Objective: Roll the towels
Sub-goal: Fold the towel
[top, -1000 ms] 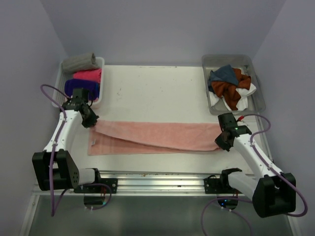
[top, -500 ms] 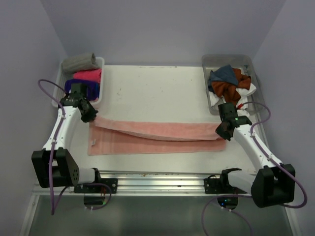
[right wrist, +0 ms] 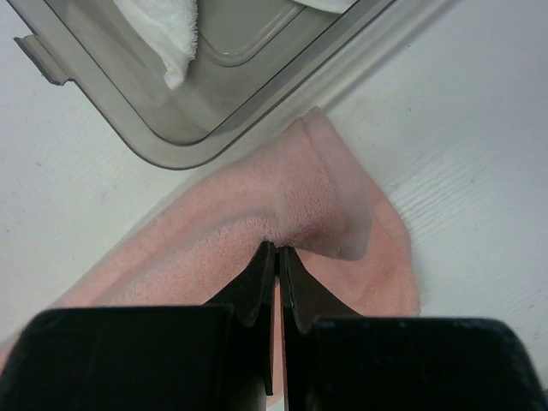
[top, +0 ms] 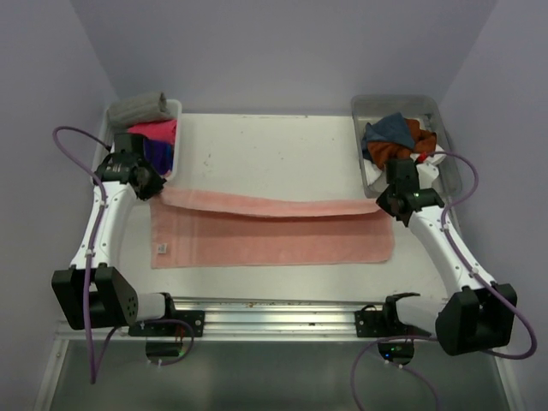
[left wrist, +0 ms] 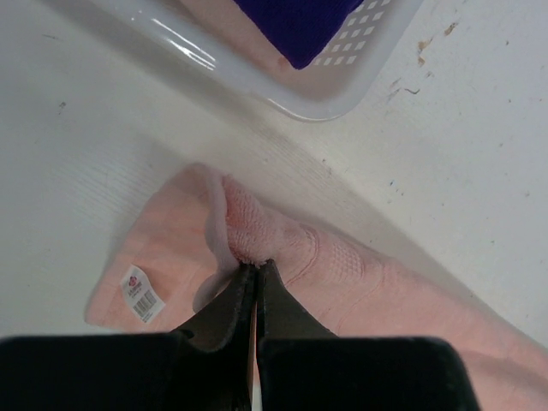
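A long salmon pink towel (top: 274, 235) lies flat across the table, its far long edge lifted and folded toward me. My left gripper (top: 152, 188) is shut on the towel's far left corner (left wrist: 248, 231), close to the white basket. My right gripper (top: 387, 204) is shut on the far right corner (right wrist: 317, 214), just in front of the grey bin. A white label (left wrist: 140, 293) shows on the lower layer at the left end. Rolled towels, grey (top: 139, 107), hot pink (top: 154, 129) and purple (top: 157, 152), sit in the white basket.
The white basket (top: 177, 137) stands at the back left, its corner (left wrist: 334, 94) just beyond my left fingers. A grey bin (top: 449, 171) at the back right holds loose teal, rust orange and white towels (top: 398, 137). A metal rail (top: 274, 308) runs along the near edge.
Both grippers moved away from the arm bases, carrying the towel's upper long edge toward the back. The fold opened wider and more of the lower layer shows.
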`<state>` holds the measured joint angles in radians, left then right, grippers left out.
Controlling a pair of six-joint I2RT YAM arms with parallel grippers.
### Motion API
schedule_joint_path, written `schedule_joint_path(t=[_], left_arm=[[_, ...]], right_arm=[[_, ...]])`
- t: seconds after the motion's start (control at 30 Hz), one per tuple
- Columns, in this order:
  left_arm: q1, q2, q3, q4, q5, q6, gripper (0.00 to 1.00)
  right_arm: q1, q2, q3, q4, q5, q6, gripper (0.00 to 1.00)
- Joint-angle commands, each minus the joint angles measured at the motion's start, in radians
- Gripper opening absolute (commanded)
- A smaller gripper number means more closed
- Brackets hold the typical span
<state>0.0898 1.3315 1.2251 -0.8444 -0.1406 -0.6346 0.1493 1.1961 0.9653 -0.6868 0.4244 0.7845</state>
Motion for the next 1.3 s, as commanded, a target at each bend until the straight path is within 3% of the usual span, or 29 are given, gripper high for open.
schedule_joint_path(t=[0.0,0.3,0.57,0.87,1.27], left_arm=[[0.014,-0.022,-0.061,0.039,0.012,0.01,0.0],[0.014,0.084,0.06,0.062,0.071,0.041,0.0],[0.025,-0.007,-0.125,-0.053,0.049,0.078,0.0],[0.025,-0.045,-0.312,-0.076,0.03,0.073,0.0],[0.067,-0.071,-0.193,-0.15,-0.007,0.108,0.0]], right_arm=[[-0.007,-0.033,-0.016,0.053,0.042,-0.022,0.0],[-0.008,0.115,0.159,0.086,0.033,-0.068,0.0],[-0.016,-0.018,-0.052,-0.011,0.001,-0.013,0.0],[-0.024,-0.096,-0.234,-0.148,-0.05,0.047,0.0],[-0.044,-0.156,-0.178,-0.198,-0.021,0.035,0.0]])
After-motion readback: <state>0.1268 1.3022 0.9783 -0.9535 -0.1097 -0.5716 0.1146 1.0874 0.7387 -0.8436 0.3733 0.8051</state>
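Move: Both hands hold the raised edge of the pink towel at its two ends. From the left hand, the lying layer's near-left corner is about 15 cm back, 3 cm left and 16 cm below, and the basket of rolled towels is roughly 17 cm ahead and 6 cm left. From the right hand, the near-right corner is some 13 cm back, 5 cm right and 13 cm below, and the grey bin is about 18 cm ahead and 8 cm right. Both closed grippers keep their pinch on the towel's edge. The right first swings about 4 cm forward while the left dips slightly, then both draw the edge back and down over the lying layer towards its near corners, ending some 9 cm back and 7–8 cm lower than they began. The fingers tip nearer to straight down by nearly 20 degrees, and the hands ease up a little at the last. ##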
